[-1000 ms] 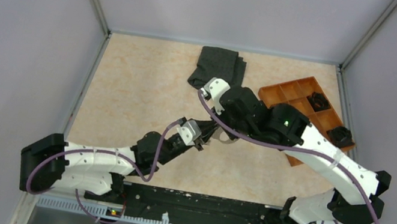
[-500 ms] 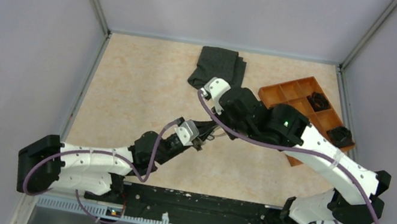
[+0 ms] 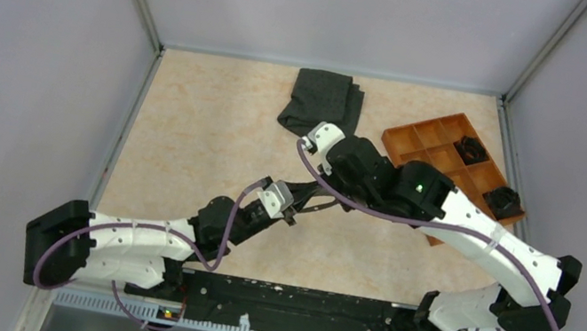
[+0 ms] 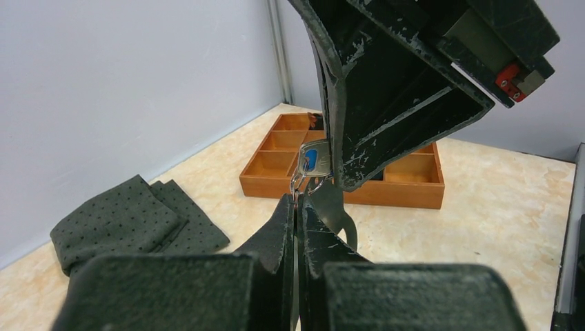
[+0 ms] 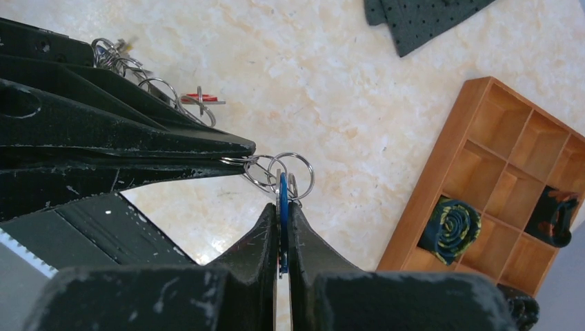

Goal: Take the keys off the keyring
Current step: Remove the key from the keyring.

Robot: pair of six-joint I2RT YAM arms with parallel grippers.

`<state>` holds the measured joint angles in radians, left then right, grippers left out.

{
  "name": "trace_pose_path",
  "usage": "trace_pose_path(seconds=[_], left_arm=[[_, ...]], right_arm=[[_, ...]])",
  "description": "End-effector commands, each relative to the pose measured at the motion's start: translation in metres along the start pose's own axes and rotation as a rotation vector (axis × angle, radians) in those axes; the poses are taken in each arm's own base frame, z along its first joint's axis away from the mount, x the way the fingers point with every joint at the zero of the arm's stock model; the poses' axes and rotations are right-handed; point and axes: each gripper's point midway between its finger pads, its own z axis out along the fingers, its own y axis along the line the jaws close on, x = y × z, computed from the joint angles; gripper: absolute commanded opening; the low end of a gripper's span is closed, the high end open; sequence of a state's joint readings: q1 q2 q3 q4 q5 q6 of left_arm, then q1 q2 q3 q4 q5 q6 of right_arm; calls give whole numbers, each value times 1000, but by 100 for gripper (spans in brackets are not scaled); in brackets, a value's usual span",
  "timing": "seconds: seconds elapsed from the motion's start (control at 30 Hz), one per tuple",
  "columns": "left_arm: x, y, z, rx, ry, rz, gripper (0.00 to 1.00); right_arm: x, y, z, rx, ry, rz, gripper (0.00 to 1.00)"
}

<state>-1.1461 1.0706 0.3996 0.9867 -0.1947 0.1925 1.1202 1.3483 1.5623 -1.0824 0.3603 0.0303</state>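
My right gripper (image 5: 281,207) is shut on a blue-headed key (image 5: 283,189), edge-on between its fingers. That key (image 4: 310,160) hangs on the small metal rings of the keyring (image 5: 279,169). My left gripper (image 4: 298,200) is shut on one of those rings (image 4: 298,185), and its fingers (image 5: 207,148) reach in from the left in the right wrist view. More rings and a red-headed key (image 5: 203,99) show beyond those fingers. In the top view the left gripper (image 3: 294,210) and the right gripper (image 3: 316,198) meet tip to tip above the table's middle.
An orange wooden tray (image 3: 421,137) with compartments stands at the right and holds dark rolled lumps (image 3: 471,148) and a blue and yellow roll (image 5: 452,227). A folded dark grey dotted cloth (image 3: 319,98) lies at the back. Walls close in the table.
The left jaws have closed on the ring. The right gripper has shifted a little, still tip to tip with the left.
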Motion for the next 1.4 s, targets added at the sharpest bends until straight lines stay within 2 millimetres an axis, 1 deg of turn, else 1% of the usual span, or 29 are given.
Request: trace_pose_path(seconds=[0.0,0.07,0.2,0.33,0.47,0.6,0.7,0.87,1.1,1.37], left_arm=[[-41,5,-2,-12,-155,-23,0],[-43,6,-3,-15,-165,-25,0],[-43,7,-4,-17,-169,-27,0],[-35,5,-3,-17,-142,-31,0],[-28,5,0,-23,-113,-30,5],[-28,5,3,-21,-106,-22,7],[-28,4,5,-17,-104,-16,8],[-27,0,9,0,-101,-16,14],[-28,-3,13,15,-100,-12,19],[-36,-3,12,19,-120,-13,22]], right_arm=[[3,-24,-6,76,-26,54,0],[5,-25,-4,78,-21,52,0],[1,-25,-5,76,-28,47,0],[-16,-23,-14,45,-74,54,0],[-31,-17,-22,0,-118,45,0],[-37,-7,-27,-31,-133,30,0],[-39,-4,-28,-38,-135,20,0],[-42,0,-30,-44,-136,8,0],[-43,5,-31,-52,-136,-2,0],[-39,7,-29,-54,-121,-10,0]])
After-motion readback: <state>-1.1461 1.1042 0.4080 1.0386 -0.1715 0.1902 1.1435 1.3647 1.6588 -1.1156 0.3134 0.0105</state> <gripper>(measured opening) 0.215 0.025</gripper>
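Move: The left fingers are shut on the linked rings; the blue key, pinched in the right fingers, sits about 2 cm ahead of them, 3 cm to the right and 2 cm higher. From the right hand, the ring in the left fingertips is some 2 cm back, 3 cm left and 1 cm lower. On the table, about 25 cm below the left hand, the dark cloth lies roughly 25 cm ahead and 2 cm right, the wooden tray 18 cm ahead and 30 cm right. The right hand keeps its pinch on the blue key, eases down another half centimetre, then turns back and lifts it about 3 cm, drifting a little left and back towards the left fingertips while tilting only a few degrees. The left hand dips slightly, rises some 1.5 cm as its fingers start to part, then sinks back a little and shifts about 1 cm right towards the key, its fingers now roughly a fifth open around the ring. ##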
